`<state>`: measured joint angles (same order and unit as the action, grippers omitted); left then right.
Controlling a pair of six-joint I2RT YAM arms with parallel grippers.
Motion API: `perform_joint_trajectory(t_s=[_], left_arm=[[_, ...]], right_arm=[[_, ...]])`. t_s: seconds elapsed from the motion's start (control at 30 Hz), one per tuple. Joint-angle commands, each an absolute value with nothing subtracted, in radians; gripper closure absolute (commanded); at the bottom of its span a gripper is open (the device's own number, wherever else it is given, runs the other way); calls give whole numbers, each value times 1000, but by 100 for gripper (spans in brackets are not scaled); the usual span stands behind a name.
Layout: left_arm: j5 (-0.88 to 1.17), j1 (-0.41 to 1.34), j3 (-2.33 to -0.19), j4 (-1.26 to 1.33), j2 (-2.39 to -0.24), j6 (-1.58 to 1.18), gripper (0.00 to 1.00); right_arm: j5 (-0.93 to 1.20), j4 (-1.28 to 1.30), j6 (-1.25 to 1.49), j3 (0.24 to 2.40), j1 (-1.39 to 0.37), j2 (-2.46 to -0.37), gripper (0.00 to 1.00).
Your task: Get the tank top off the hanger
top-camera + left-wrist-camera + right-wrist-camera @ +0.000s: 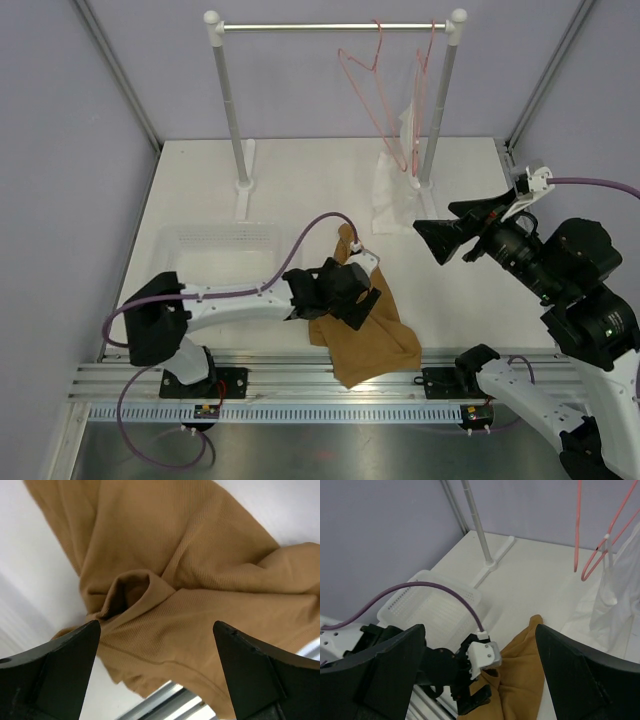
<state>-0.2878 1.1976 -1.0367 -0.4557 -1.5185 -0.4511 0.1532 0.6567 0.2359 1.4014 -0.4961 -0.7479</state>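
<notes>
The tan-brown tank top [365, 335] lies crumpled on the table near the front rail, off any hanger. My left gripper [358, 300] hovers over its upper part, jaws open, with folded cloth [165, 590] below the fingers [65, 667] and nothing pinched between them. An empty pink hanger [365, 90] hangs on the rail at the back. My right gripper [450, 228] is open in the air to the right of the tank top and holds nothing. The right wrist view looks down on the tank top [522, 680], the left gripper [480, 692] and the hanger [600, 545].
A second pink hanger [422, 100] carries a white translucent garment [395, 180] that trails onto the table by the rack's right post [440, 100]. A white perforated basket [220, 250] sits left of the tank top. The metal rail [300, 385] runs along the front edge.
</notes>
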Motion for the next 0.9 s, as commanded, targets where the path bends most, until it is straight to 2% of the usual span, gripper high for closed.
perform_joint_trajectory(t_s=[0.0, 0.3, 0.37, 0.4, 0.43, 0.47, 0.5, 0.87], left_arm=[[-258, 1201, -1118, -379, -1623, -426, 1], [-157, 1201, -1141, -314, -1868, -448, 2], [-137, 1201, -1135, -305, -1881, -453, 30], [-137, 1201, -1132, -305, -1876, -459, 48], [-153, 1201, -1132, -310, -1868, -460, 66], [-170, 1201, -1134, -331, -1843, -465, 94], [-188, 1201, -1138, -348, -1826, -469, 100], [-478, 1143, -1337, -603, -1422, -477, 100]], right_arm=[[238, 664, 244, 1358, -495, -718, 1], [255, 692, 252, 1282, -495, -635, 0], [261, 692, 253, 1279, -495, -630, 1], [261, 692, 252, 1279, -495, -629, 0], [262, 692, 252, 1279, -495, -626, 1], [265, 689, 252, 1279, -495, -624, 1], [265, 686, 252, 1276, -495, -624, 1], [253, 661, 259, 1238, -495, -612, 0]])
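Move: The tank top lies spread and crumpled on the table beneath the open left hand, its middle about 8 cm down, 4 cm to the right and 2 cm nearer the base. The empty white basket stands roughly 26 cm to the left of that hand and 7 cm farther out; the lower end of the hanging white garment is some 23 cm ahead and 12 cm right. From the right hand the tank top is about 44 cm below, 6 cm left and 4 cm back. The left hand goes on straight down some 8 cm onto the brown tank top, easing about 4 cm to the right, then shuts its wide-open fingers and pinches a bunch of the fabric near its middle, the fingers still pointing steeply down. Keeping that grip, the left hand lifts about 12 cm, faster towards the end and drifting 2 cm forward and 2 cm back left, while the empty right hand, open throughout, draws back about 3 cm and sinks 5 cm, well clear of the cloth. ##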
